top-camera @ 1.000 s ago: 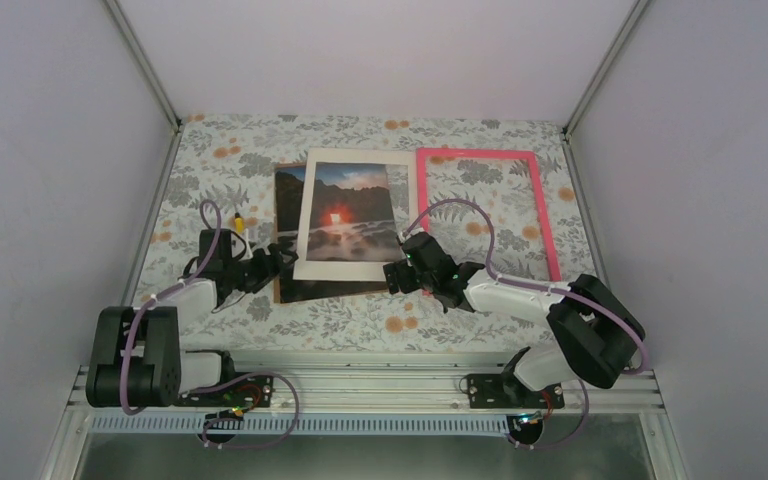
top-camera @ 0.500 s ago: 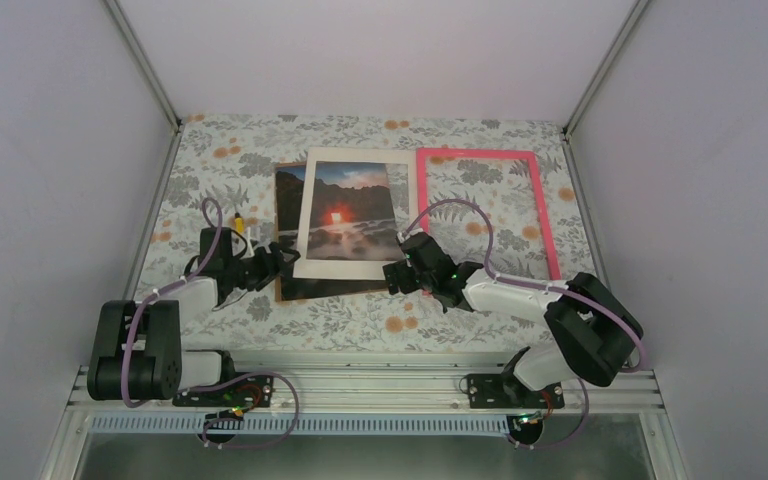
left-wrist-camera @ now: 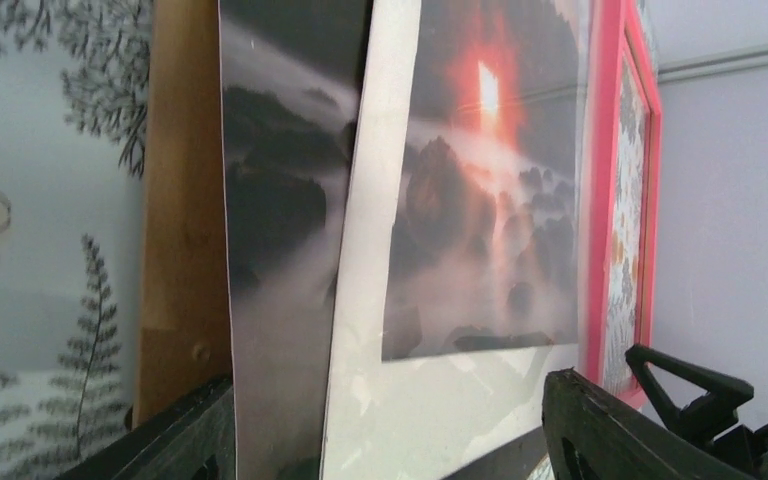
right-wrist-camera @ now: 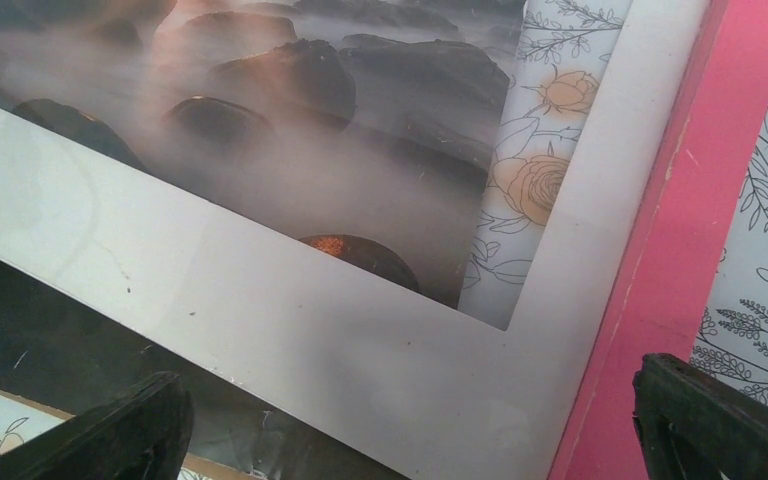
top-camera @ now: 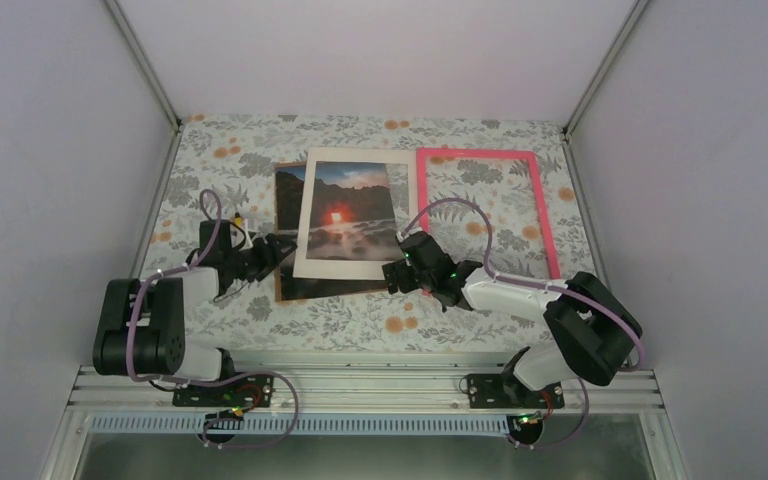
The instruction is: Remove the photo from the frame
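The photo [top-camera: 289, 229], a dark seascape with a red sun, lies on the brown backing [top-camera: 280, 291]. The white mat [top-camera: 351, 266] lies skewed over it, and the picture shows through the mat's window [top-camera: 345, 210]. The pink frame [top-camera: 480, 155] lies empty on the cloth to the right. My left gripper [top-camera: 278, 249] is open, low at the photo's near-left side; the edges of the photo [left-wrist-camera: 280, 250] and the mat [left-wrist-camera: 430, 410] lie between its fingers [left-wrist-camera: 175, 435]. My right gripper [top-camera: 396, 273] is open, its jaws spanning the mat's near-right corner [right-wrist-camera: 310, 330] and the frame's rail [right-wrist-camera: 680, 250].
The floral tablecloth [top-camera: 360, 315] covers the table, and white walls close it in on three sides. A strip of cloth [right-wrist-camera: 535, 150] shows through the right part of the mat's window. The arms' bases [top-camera: 360, 385] sit on the metal rail at the near edge.
My left arm has swung a little toward the back along the photo's left edge, and its jaws have narrowed somewhat. The right arm has barely moved.
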`<state>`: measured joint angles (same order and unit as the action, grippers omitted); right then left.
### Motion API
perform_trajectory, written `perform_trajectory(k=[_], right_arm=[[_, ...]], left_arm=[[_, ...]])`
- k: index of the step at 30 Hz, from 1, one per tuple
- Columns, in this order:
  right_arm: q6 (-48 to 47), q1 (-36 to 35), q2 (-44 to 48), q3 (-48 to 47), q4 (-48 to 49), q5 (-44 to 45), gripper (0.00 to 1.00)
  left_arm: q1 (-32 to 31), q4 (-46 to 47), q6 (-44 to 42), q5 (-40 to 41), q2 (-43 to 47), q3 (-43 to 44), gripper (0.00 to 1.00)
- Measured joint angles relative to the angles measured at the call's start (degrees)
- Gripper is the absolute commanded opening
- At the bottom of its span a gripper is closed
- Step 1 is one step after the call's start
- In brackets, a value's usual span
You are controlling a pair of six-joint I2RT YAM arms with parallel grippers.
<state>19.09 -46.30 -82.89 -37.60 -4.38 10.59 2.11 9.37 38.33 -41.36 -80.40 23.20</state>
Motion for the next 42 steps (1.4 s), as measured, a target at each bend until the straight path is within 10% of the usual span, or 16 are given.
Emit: perform_trajectory(k=[42], right_arm=[[-1.57,0.26,-3.23,-2.86,-1.92,-0.35,1.0]], left_arm=[[-0.35,11.15,-0.98,-0.48,-22.21,14.84,0.02]])
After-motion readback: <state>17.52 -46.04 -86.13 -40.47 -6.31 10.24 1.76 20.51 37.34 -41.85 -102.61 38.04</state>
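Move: The photo lies low, half under the mat, its middle about 6 cm ahead of the left hand, 10 cm to its right and 3 cm below. Its left edge runs forward just 2 cm or so to the hand's left. The mat's middle is 10 cm ahead and 13 cm right; the screwdriver is 9 cm ahead and 11 cm left. From the right hand, the photo's middle is about 10 cm ahead, 13 cm left. The left fingers end up pinching the photo's left edge, after sliding forward about 9 cm along that side of the stack. They close steadily from three-quarters open to almost shut; the hand rises slightly at first, then sinks some 2 cm in the second half, still pointing forward, right and down. ##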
